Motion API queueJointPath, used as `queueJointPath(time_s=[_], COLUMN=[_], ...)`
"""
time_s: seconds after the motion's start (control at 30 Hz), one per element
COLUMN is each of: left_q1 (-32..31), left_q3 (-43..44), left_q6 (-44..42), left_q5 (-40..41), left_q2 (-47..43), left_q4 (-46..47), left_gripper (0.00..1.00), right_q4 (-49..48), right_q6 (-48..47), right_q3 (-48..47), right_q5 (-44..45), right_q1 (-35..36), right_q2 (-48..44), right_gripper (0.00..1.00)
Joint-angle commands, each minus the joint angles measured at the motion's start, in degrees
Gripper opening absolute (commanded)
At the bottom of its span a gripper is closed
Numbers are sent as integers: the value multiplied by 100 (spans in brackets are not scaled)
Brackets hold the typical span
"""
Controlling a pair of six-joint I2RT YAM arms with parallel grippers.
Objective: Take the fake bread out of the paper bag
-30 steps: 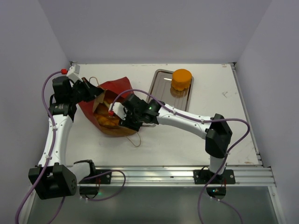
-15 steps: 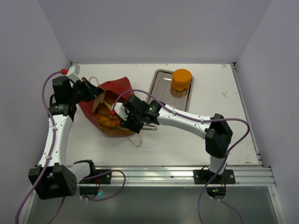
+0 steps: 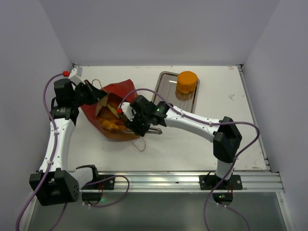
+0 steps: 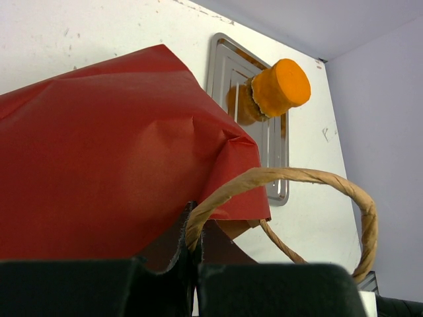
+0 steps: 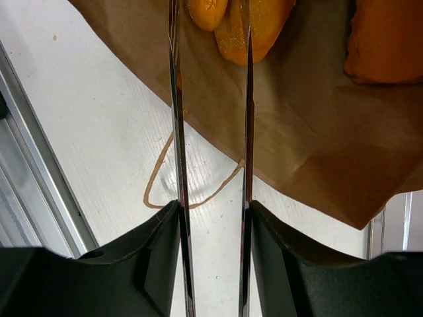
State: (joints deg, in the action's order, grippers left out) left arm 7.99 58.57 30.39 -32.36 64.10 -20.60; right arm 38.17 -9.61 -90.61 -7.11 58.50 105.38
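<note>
The red paper bag lies on its side at the left, its brown inside showing. My left gripper is shut on the bag's rim, with the cord handle running in between the fingers. Several golden pieces of fake bread lie in the bag's mouth. My right gripper is at that mouth, holding metal tongs part way closed round a golden piece; the tips run off the frame's top. Another orange piece lies deeper in.
A metal tray stands right of the bag with a round orange bun at its far end. The bag's other cord handle lies looped on the table. An aluminium rail runs along the near edge.
My right gripper has hardly moved from the bag's mouth. The left gripper and the bag have stayed where they were.
</note>
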Motion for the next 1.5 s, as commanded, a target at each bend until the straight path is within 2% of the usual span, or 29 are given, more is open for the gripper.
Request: queueJointPath(time_s=[0.0,0.13,0.33,0.47,0.97,1.47], left_q1=[27,36,36,27,27,36], left_q3=[-38,-38,-47,-47,102,225], left_q6=[55,55,55,46,81,274], left_q5=[-174,-165,-157,-139,36,283], left_q2=[-125,-143,-143,-143,-108,-81], left_q4=[100,100,109,109,39,82], left_gripper=[0,0,0,0,0,0], right_q4=[-161,-152,-117,-100,-100,313], right_q6=[222,266,223,187,-173,-823], right_q3=[8,-53,-97,-80,271,931], right_q5=[-290,-422,-563,-800,-1705,-1978], right_q1=[-67,-76,-260,-584,-1104,-1455], right_q2=[-238,-124,-228,-456,-1415,-2460], right_gripper=[47,40,9,0,0,0])
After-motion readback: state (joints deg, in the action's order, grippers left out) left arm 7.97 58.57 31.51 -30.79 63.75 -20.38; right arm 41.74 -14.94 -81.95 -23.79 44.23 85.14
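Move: The right hand, holding tongs over the bag's near right lip, is going for a loaf in the open paper bag, some 13 cm to its left, 3 cm ahead and 7 cm lower. A second loaf lies against it, 12 cm left and level with the hand; a big orange bread sits about 11 cm ahead and 8 cm left. The tray is 17 cm ahead and 16 cm right. From the left hand, the loaf is 8 cm back, 3 cm right and far below. Nearly in place at first, the right hand closes its fingers from about half open, squeezing the tongs' prongs together on the loaf. It then draws right and rises, about 8 cm each way, back towards the bag's mouth, rolling some 13 degrees so its left side lifts. The left hand stays and keeps its pinch on the bag's rim. ##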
